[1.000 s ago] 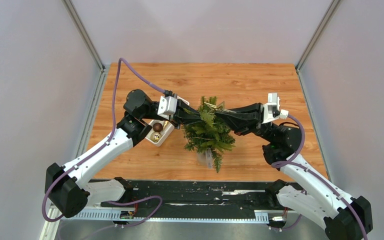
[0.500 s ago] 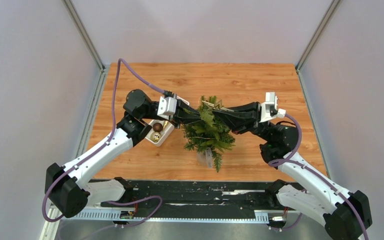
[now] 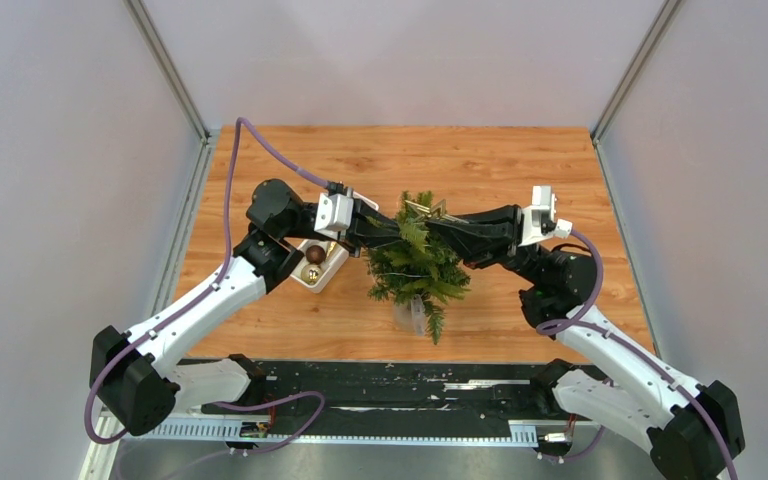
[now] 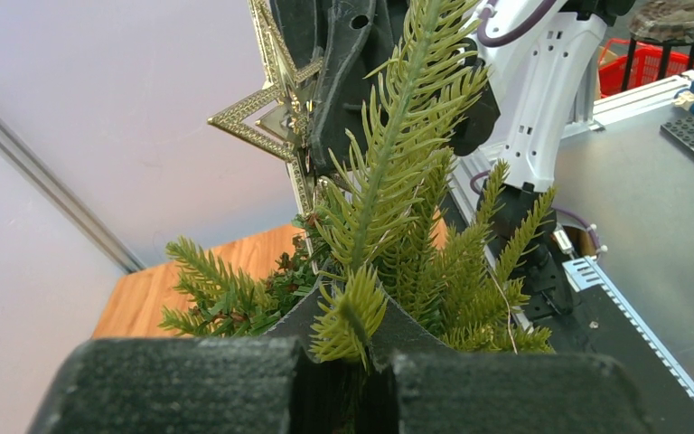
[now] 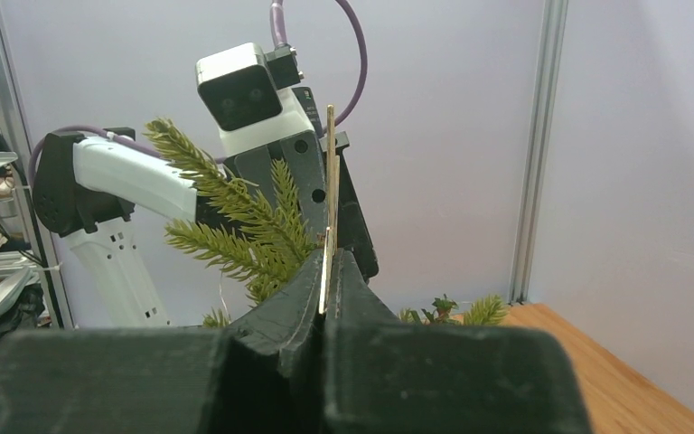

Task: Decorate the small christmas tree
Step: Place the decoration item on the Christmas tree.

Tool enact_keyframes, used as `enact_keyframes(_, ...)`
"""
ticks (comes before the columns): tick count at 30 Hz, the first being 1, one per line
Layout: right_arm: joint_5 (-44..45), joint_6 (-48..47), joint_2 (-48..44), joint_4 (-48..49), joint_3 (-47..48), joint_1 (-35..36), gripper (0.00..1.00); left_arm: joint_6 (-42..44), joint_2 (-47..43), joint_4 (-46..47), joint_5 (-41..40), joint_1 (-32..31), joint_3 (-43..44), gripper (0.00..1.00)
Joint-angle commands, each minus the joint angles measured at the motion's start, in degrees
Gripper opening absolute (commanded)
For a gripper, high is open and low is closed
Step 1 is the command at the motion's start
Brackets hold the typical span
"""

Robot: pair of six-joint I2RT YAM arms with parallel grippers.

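Note:
The small christmas tree (image 3: 415,268) stands mid-table in its clear base (image 3: 410,317). My left gripper (image 3: 390,233) reaches into its upper branches from the left. In the left wrist view this gripper (image 4: 361,312) is shut on a light green branch tip (image 4: 351,318). From the right, my right gripper (image 3: 439,225) holds a flat gold star (image 3: 423,209) at the treetop. The right wrist view shows that gripper (image 5: 327,271) shut on the star (image 5: 330,194), seen edge-on, beside tree branches (image 5: 235,244). The star (image 4: 267,117) also appears in the left wrist view.
A white tray (image 3: 332,270) left of the tree holds a brown ball (image 3: 315,254) and a gold ball (image 3: 311,273). Grey walls enclose the wooden table (image 3: 520,160). The left arm's wrist camera (image 5: 239,86) sits close behind the star.
My right gripper has barely moved, shifting the star a touch left, then held still. The left arm has not moved.

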Motion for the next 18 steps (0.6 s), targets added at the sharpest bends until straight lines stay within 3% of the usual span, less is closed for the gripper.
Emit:
enact_keyframes(1, -5.0, -0.8, 2.9, -11.5, -1.2, 0.4, 0.00, 2.3, -1.7, 4.2, -1.8, 0.1, 0.4, 0.01)
enact_keyframes(6, -4.9, -1.6, 1.5, -13.9, -0.6, 0.5, 0.00, 3.9, -2.9, 2.2, -4.0, 0.1, 0.4, 0.34)
enact_keyframes(18, -6.8, -3.0, 1.1, -17.6, 2.1, 0.5, 0.00, 8.0, -5.4, -6.8, -5.8, 0.3, 3.1, 0.73)
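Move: The left hand has a branch tip pinched right at its finger pads; the tree top is about 3 cm to its right and 1 cm ahead, level with it. The star, already held by the right hand, has its middle roughly 5 cm right of the left hand, 3 cm ahead and 4 cm above. From the right hand, the tree top lies about 3 cm left, level fore and aft, some 3 cm lower; the star's middle is 2 cm ahead, 1 cm left and 2 cm up. The left fingers, nearly shut on the branch tip, spread to about two thirds open and let go of the branch, while the hand eases barely 1 cm to the left and a touch back, away from the tree top and the star. The right hand keeps the gold star pinched in its shut fingers above the tree top and all but holds its place, creeping only about half a centimetre forward. ##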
